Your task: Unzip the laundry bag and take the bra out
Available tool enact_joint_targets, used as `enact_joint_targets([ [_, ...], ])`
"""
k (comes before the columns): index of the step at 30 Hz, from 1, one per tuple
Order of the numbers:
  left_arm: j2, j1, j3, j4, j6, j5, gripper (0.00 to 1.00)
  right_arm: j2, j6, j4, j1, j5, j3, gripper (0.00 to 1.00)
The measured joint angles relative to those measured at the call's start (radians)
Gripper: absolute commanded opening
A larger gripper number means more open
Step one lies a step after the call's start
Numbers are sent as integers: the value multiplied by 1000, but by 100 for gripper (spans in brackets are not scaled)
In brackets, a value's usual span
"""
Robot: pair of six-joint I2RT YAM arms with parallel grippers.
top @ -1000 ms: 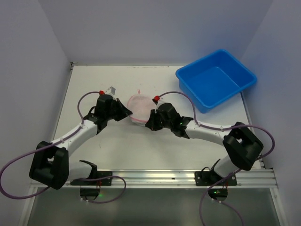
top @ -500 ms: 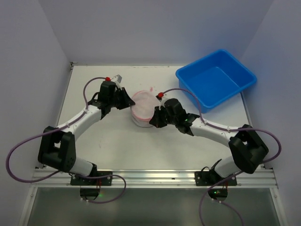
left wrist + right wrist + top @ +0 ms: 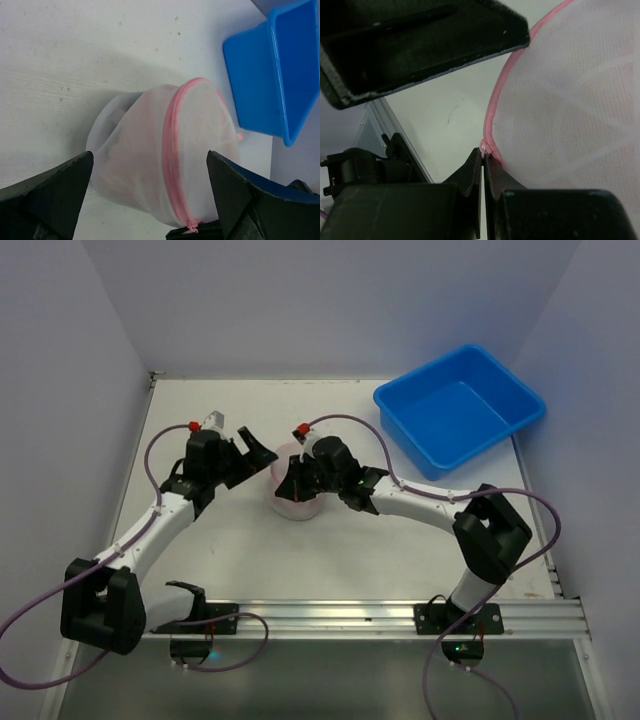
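Observation:
The laundry bag (image 3: 286, 502) is a small round white mesh pouch with pink zipper trim (image 3: 172, 150), standing on the table between both arms. My right gripper (image 3: 299, 478) is shut on the pink zipper pull (image 3: 483, 148) at the bag's edge (image 3: 570, 100). On the bag's left my left gripper (image 3: 254, 452) is open, one finger on each side of the bag (image 3: 135, 165) without touching it. The bra is hidden; only a faint pinkish shade shows through the mesh.
A blue tub (image 3: 460, 410) sits at the back right and also shows in the left wrist view as the blue tub (image 3: 280, 65). The white table (image 3: 240, 560) ends at a metal rail (image 3: 350, 618) in front. Grey walls close in on the left, back and right.
My left gripper has opened, let go of the bag and drawn back to the left. The right gripper has moved left, still pinching the zipper pull, and the bag has shifted left.

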Motion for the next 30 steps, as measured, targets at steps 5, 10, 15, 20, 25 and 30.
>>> enact_joint_targets([
  [5, -49, -3, -117, 40, -71, 23, 80, 29, 7, 3, 3, 0, 0, 0],
  [10, -26, -30, -142, 69, -111, 43, 45, 47, 7, 3, 15, 9, 0, 0],
  [15, -13, -63, -142, 123, -135, 55, 0, 48, 0, -2, 22, 18, -1, 0],
  [20, -12, -63, -143, 127, -128, 63, 0, 13, -49, -23, 16, 25, -69, 0],
  [25, -20, -40, -153, 107, -89, 65, 0, -95, -106, -92, -70, 22, -202, 0],
  [30, -33, -31, -160, 75, -34, 148, 0, -163, -132, -109, -323, -41, -274, 0],
])
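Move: The zipper band of the laundry bag that the open left hand goes for lies about 3 cm back, 3 cm to its right and 3 cm below. The bag's middle is 8 cm to that hand's right, about level with it, 8 cm down. The right hand already holds the zipper pull; the zipper's right end lies some 12 cm to its right, 3 cm ahead and 5 cm below, the blue box roughly 45 cm right and 22 cm farther out. The left fingers shut on the zipper band at the bag's left edge, after sinking and drawing back about 3 cm each and shifting right, and keep that pinch with small shifts. The right hand, still gripping the pull, first eases down a little, then sweeps about 15 cm right along the near rim, away from the left hand, sinking further and ending forward, turning some 15 degrees clockwise. ##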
